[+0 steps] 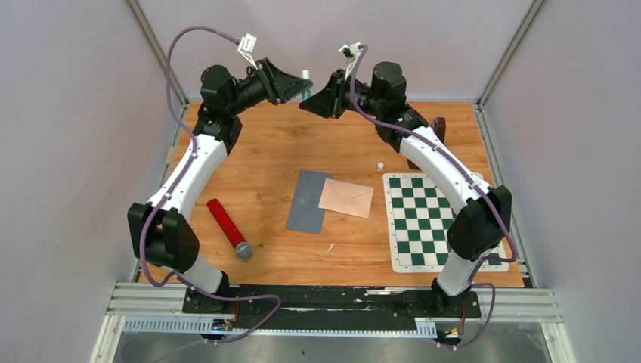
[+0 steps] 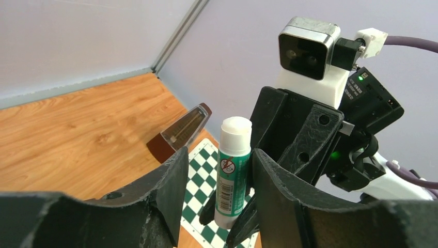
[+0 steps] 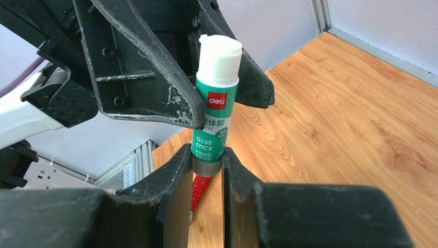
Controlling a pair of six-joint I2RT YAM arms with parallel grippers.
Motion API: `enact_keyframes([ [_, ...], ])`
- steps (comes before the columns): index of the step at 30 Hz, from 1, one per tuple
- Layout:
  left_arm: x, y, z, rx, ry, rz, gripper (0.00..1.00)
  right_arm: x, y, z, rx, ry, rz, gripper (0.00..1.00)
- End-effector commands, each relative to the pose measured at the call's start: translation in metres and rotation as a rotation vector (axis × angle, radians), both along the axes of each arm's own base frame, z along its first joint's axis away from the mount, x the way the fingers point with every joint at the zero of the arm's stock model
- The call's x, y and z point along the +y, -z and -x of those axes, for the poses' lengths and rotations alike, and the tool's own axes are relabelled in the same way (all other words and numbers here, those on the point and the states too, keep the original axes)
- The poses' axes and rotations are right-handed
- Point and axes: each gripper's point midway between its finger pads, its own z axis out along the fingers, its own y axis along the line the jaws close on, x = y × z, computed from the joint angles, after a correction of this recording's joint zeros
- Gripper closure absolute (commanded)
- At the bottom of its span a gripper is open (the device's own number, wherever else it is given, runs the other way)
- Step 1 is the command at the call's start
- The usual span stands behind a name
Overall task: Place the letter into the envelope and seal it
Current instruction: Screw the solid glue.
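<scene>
A tan envelope (image 1: pixel 346 197) lies mid-table, partly over a grey-blue sheet (image 1: pixel 306 200). Both arms are raised and meet high over the far side. My right gripper (image 1: pixel 310 103) (image 3: pixel 206 155) is shut on the base of a green glue stick (image 3: pixel 216 111), which stands upright with its white top up. My left gripper (image 1: pixel 304 88) (image 2: pixel 219 157) is open, its fingers on either side of the stick's upper half (image 2: pixel 232 170). One left finger (image 3: pixel 155 77) sits close against the stick.
A red glittery tube with a grey end (image 1: pixel 229 228) lies at the left front. A green-and-white chequered mat (image 1: pixel 438 223) covers the right side. A brown metronome (image 1: pixel 438 128) stands at the back right. A small white piece (image 1: pixel 380 165) lies near the mat.
</scene>
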Motion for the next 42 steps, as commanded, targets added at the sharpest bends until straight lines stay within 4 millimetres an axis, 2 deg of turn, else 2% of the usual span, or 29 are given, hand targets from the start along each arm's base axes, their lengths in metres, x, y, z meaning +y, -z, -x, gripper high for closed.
enact_keyframes([
  [1, 0.006, -0.034, 0.021, -0.138, 0.021, -0.010, 0.47, -0.009, -0.026, 0.015, -0.079, -0.010, -0.015, 1.00],
  [10, 0.000, -0.022, 0.028, -0.134, 0.091, -0.044, 0.60, -0.006, -0.023, 0.013, -0.075, -0.030, -0.005, 1.00],
  [13, -0.001, -0.019, 0.028, -0.144, 0.099, -0.061, 0.76, -0.005, -0.019, 0.016, -0.066, -0.053, 0.012, 1.00],
  [16, 0.001, -0.017, 0.024, -0.145, 0.077, -0.072, 0.98, -0.006, -0.017, 0.014, -0.072, -0.054, 0.024, 1.00],
  [18, 0.006, -0.017, 0.016, -0.139, 0.013, -0.072, 1.00, -0.009, -0.017, 0.009, -0.111, -0.020, 0.044, 1.00],
  [19, 0.007, -0.014, 0.012, -0.129, -0.020, -0.084, 1.00, -0.014, -0.020, 0.002, -0.135, 0.041, 0.058, 1.00],
  [20, 0.015, -0.021, 0.003, -0.130, -0.115, -0.078, 1.00, -0.020, -0.023, -0.009, -0.160, 0.135, 0.076, 1.00],
  [21, 0.015, -0.018, 0.001, -0.122, -0.156, -0.097, 1.00, -0.031, -0.027, -0.024, -0.187, 0.273, 0.093, 1.00],
  [22, 0.023, -0.025, -0.008, -0.124, -0.250, -0.093, 1.00, -0.044, -0.035, -0.040, -0.231, 0.435, 0.101, 1.00],
  [23, 0.023, -0.019, -0.010, -0.099, -0.290, -0.121, 1.00, -0.057, -0.043, -0.052, -0.289, 0.603, 0.110, 1.00],
  [24, 0.033, -0.024, -0.020, -0.080, -0.406, -0.122, 1.00, -0.063, -0.051, -0.058, -0.359, 0.729, 0.124, 1.00],
  [25, 0.050, -0.010, -0.031, -0.005, -0.536, -0.161, 1.00, -0.061, -0.059, -0.057, -0.409, 0.802, 0.138, 1.00],
  [26, 0.053, -0.011, -0.032, 0.020, -0.586, -0.169, 1.00, -0.065, -0.062, -0.061, -0.431, 0.873, 0.167, 1.00],
  [27, 0.062, 0.000, -0.036, 0.080, -0.646, -0.185, 1.00, -0.067, -0.063, -0.062, -0.420, 0.910, 0.179, 1.00],
  [28, 0.062, 0.002, -0.039, 0.097, -0.655, -0.185, 1.00, -0.065, -0.060, -0.062, -0.401, 0.897, 0.184, 0.98],
  [29, 0.058, 0.002, -0.039, 0.097, -0.640, -0.181, 1.00, -0.057, -0.057, -0.056, -0.383, 0.821, 0.169, 0.91],
  [30, 0.056, 0.006, -0.040, 0.088, -0.622, -0.188, 1.00, -0.051, -0.051, -0.050, -0.353, 0.740, 0.159, 0.77],
  [31, 0.047, -0.006, -0.036, 0.035, -0.562, -0.158, 1.00, -0.046, -0.047, -0.039, -0.328, 0.627, 0.151, 0.60],
  [32, 0.047, -0.001, -0.036, 0.023, -0.538, -0.157, 1.00, -0.039, -0.042, -0.022, -0.307, 0.459, 0.139, 0.46],
  [33, 0.037, -0.015, -0.028, -0.043, -0.452, -0.126, 1.00, -0.038, -0.036, -0.007, -0.271, 0.318, 0.135, 0.39],
  [34, 0.036, -0.024, -0.026, -0.106, -0.417, -0.102, 1.00, -0.043, -0.030, 0.004, -0.222, 0.205, 0.133, 0.36],
  [35, 0.021, -0.027, -0.009, -0.159, -0.272, -0.102, 1.00, -0.046, -0.022, 0.016, -0.181, 0.101, 0.134, 0.35],
  [36, 0.021, -0.033, -0.004, -0.214, -0.222, -0.091, 1.00, -0.051, -0.016, 0.029, -0.156, 0.002, 0.132, 0.35],
  [37, 0.012, -0.031, 0.013, -0.247, -0.108, -0.099, 1.00, -0.058, -0.010, 0.039, -0.142, -0.081, 0.123, 0.35],
  [38, 0.011, -0.039, 0.022, -0.302, -0.063, -0.086, 1.00, -0.062, -0.004, 0.046, -0.132, -0.148, 0.116, 0.36],
  [39, 0.004, -0.037, 0.040, -0.335, 0.044, -0.096, 1.00, -0.064, 0.001, 0.053, -0.125, -0.211, 0.109, 0.38],
  [40, 0.003, -0.043, 0.049, -0.371, 0.085, -0.082, 1.00, -0.065, 0.006, 0.057, -0.115, -0.255, 0.105, 0.39],
  [42, -0.002, -0.043, 0.071, -0.391, 0.189, -0.076, 1.00, -0.061, 0.008, 0.065, -0.131, -0.334, 0.086, 0.40],
])
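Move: The solid glue stands upright between the open left fingers, its middle about 1 cm back and 1 cm right of the left hand, at its height. The right hand pinches its bottom end, so the middle is some 4 cm straight above that hand. Far below on the table, counted from the left hand, lie the pink envelope about 15 cm back and 11 cm right, and a small white piece some 5 cm back and 21 cm right. Close the left gripper on the barrel of the solid glue while the right keeps hold of the bottom end. Then swing both hands forward about 4 cm, twisting them against each other, left counter-clockwise some 25 degrees and right clockwise some 30. Open the right fingers, draw that hand about 8 cm off to the right while turning it back, and let the left wrist mostly unwind with its grip kept. ##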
